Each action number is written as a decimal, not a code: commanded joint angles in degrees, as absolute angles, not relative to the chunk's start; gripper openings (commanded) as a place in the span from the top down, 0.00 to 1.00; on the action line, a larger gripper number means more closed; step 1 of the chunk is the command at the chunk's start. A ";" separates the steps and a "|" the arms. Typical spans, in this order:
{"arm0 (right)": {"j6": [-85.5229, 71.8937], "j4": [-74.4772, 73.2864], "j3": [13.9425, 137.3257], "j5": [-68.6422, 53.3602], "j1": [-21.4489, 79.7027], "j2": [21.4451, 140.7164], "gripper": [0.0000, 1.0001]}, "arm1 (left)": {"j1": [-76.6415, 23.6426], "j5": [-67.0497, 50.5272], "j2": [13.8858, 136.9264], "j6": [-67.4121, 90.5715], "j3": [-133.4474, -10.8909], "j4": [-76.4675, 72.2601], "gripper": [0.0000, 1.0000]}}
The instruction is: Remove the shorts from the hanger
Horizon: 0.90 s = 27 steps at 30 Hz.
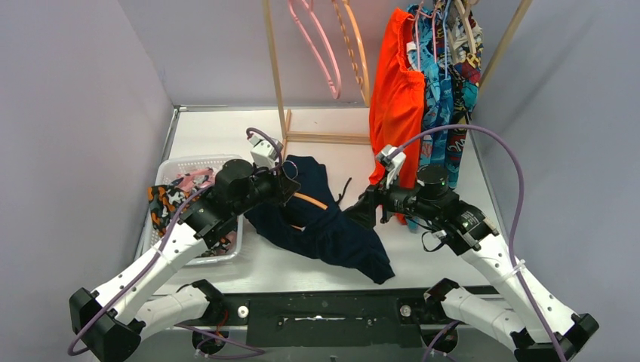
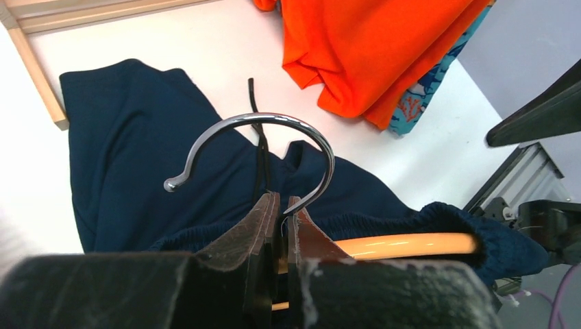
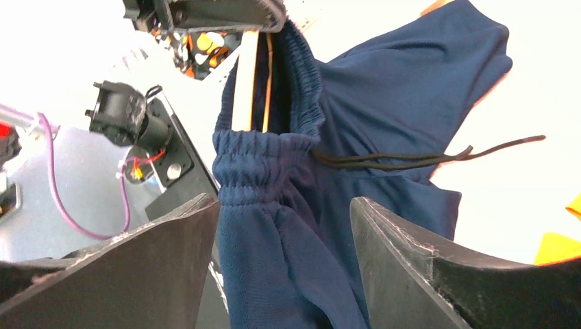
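The navy shorts point(image 1: 332, 234) hang over the table, their elastic waistband still round the orange hanger point(image 1: 311, 202). My left gripper point(image 2: 283, 205) is shut on the neck of the hanger just below its chrome hook point(image 2: 274, 122). The orange bar point(image 2: 404, 245) runs off to the right into the waistband. My right gripper point(image 3: 284, 219) stands open at the waistband's other end. The navy shorts point(image 3: 274, 178) hang between its fingers point(image 3: 171, 247), and I see no pinch on the cloth. The hanger point(image 3: 244, 75) shows above, inside the waistband.
A white basket point(image 1: 198, 161) at the left holds black-orange print shorts point(image 1: 164, 202) and pink ones point(image 1: 192, 181). The wooden rack point(image 1: 275, 68) stands behind, with an empty pink hanger point(image 1: 317, 45), orange-red shorts point(image 1: 396, 98) and teal patterned shorts point(image 1: 438, 90) on it.
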<state>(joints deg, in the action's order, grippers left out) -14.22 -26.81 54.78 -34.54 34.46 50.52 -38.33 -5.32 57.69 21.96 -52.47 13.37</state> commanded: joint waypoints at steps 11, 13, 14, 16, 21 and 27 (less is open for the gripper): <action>-22.68 -23.08 64.81 -32.88 43.67 63.03 0.44 | -38.33 -5.34 58.36 21.93 -55.54 11.25 1.00; -19.72 -27.32 67.57 -29.16 46.96 65.54 0.53 | -38.38 -5.23 58.25 22.26 -55.71 11.08 1.00; -18.48 -29.60 68.90 -25.29 47.85 66.20 0.64 | -38.38 -5.14 58.08 22.32 -55.80 11.01 1.00; -16.14 -33.60 70.85 -20.45 48.09 66.04 0.81 | -38.33 -4.36 57.94 21.99 -56.28 11.21 1.00; -13.84 -35.87 70.08 -18.28 45.69 61.21 0.95 | -38.36 -2.63 57.71 19.94 -57.97 13.36 1.00; -13.90 -36.44 68.82 -23.24 45.66 59.22 1.00 | -38.27 -1.40 56.95 19.51 -58.08 13.17 1.00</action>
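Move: Reaching from the right hand, the near end of the navy shorts' waistband is about 6 cm to the left, roughly level fore and aft and 2 cm below. The hanger's gripped neck sits some 18 cm left and 7 cm ahead. The drawstring lies 10 cm ahead, 4 cm left and 10 cm down; the orange shorts' hem is 12 cm ahead, 11 cm right and 9 cm down. From the left hand, the waistband end is about 12 cm right, 7 cm back and 2 cm below. Rising a little forward with open fingers, the right hand then sweeps about 6 cm left and dips onto the near end of the waistband, shuts on it with the fingers tipping some 10 degrees down, and draws back right about 3 cm, lifting slightly. The left hand keeps its pinch on the hanger's neck below the hook, sinking 2 cm and coming most of the way back up. ##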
